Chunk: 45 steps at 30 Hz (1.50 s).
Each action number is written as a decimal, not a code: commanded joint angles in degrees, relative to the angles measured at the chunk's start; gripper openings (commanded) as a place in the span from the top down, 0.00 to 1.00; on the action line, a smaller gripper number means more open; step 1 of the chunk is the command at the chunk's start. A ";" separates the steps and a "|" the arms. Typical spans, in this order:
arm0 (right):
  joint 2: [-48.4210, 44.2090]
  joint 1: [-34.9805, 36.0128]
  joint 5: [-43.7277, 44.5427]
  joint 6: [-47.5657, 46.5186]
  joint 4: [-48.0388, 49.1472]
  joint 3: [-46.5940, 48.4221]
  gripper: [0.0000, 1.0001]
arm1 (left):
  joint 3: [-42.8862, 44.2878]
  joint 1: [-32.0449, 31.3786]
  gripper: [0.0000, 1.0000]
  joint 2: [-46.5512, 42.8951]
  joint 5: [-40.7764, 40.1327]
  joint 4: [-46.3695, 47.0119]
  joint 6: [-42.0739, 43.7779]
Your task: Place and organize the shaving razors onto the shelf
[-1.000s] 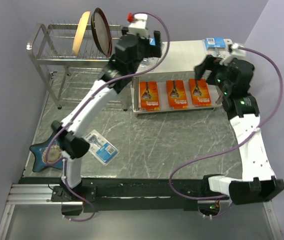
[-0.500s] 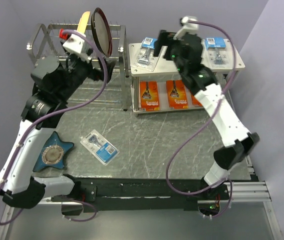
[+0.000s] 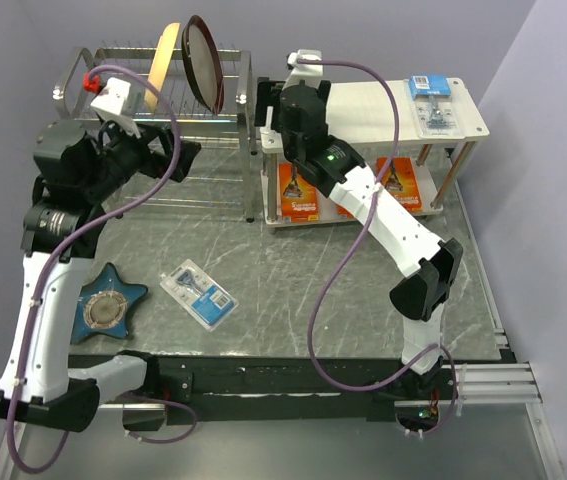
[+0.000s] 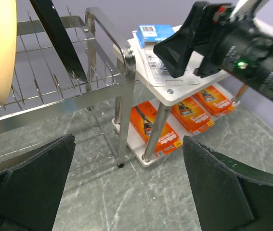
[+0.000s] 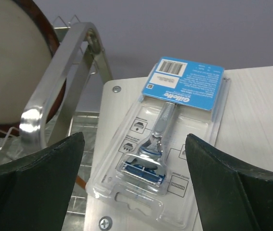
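Note:
The white shelf (image 3: 363,105) stands at the back. My right gripper (image 3: 285,105) hovers open over its top left corner. A clear razor pack with a blue card (image 5: 167,139) lies flat there between the spread fingers, which do not touch it. A second blue pack (image 3: 433,100) lies at the top right. Orange packs (image 3: 301,190) lie side by side on the lower tier (image 4: 153,130). One clear pack (image 3: 198,293) lies on the table. My left gripper (image 3: 181,155) hangs open and empty in front of the dish rack, well above the table (image 4: 126,192).
A chrome dish rack (image 3: 143,110) with a cream plate (image 3: 166,62) and a dark plate (image 3: 203,70) stands left of the shelf, close to its legs. A blue star-shaped dish (image 3: 103,310) sits near the left arm's base.
The left arm has drawn back from the shelf's top left corner to the left. The right arm has swung from the shelf's right end to the top left corner.

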 commanded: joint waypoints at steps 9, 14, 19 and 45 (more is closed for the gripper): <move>1.97 -0.52 3.58 1.08 0.72 -0.28 0.10 | -3.19 7.41 0.01 -4.08 8.44 4.47 -8.72; 3.12 -0.78 1.73 1.52 0.02 -0.63 0.12 | -4.33 8.63 0.01 -4.70 9.76 4.64 -9.69; 2.85 -2.36 0.95 2.75 -1.29 -2.57 0.17 | -4.94 9.60 0.00 -4.96 10.99 5.26 -11.36; -15.51 -20.81 -29.45 -15.97 -10.88 -21.99 0.38 | -7.93 11.45 0.01 -2.33 16.97 10.44 -17.42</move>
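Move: Just below the right hand's open fingers lies the blue-topped razor pack at the shelf top's left end; its middle is about 6 cm ahead, 1 cm right and some 6 cm down. The other razor pack lies about 32 cm to the right of it, level with it, and the dark plate in the rack stands some 18 cm left of the hand, 5 cm ahead and 5 cm above. From the left hand the first pack lies roughly 20 cm ahead, 22 cm right and 5 cm below. Down first, by about 5 cm and slightly forward, the right hand lowers its open fingers to the razor pack and closes them part-way around the razor-head bulge at the near end. Then it sweeps right some 12 cm, dragging the pack along the shelf top towards the other pack, rolling its left side down and tipping slightly nose-down, with the fingers easing open a touch at the end. ##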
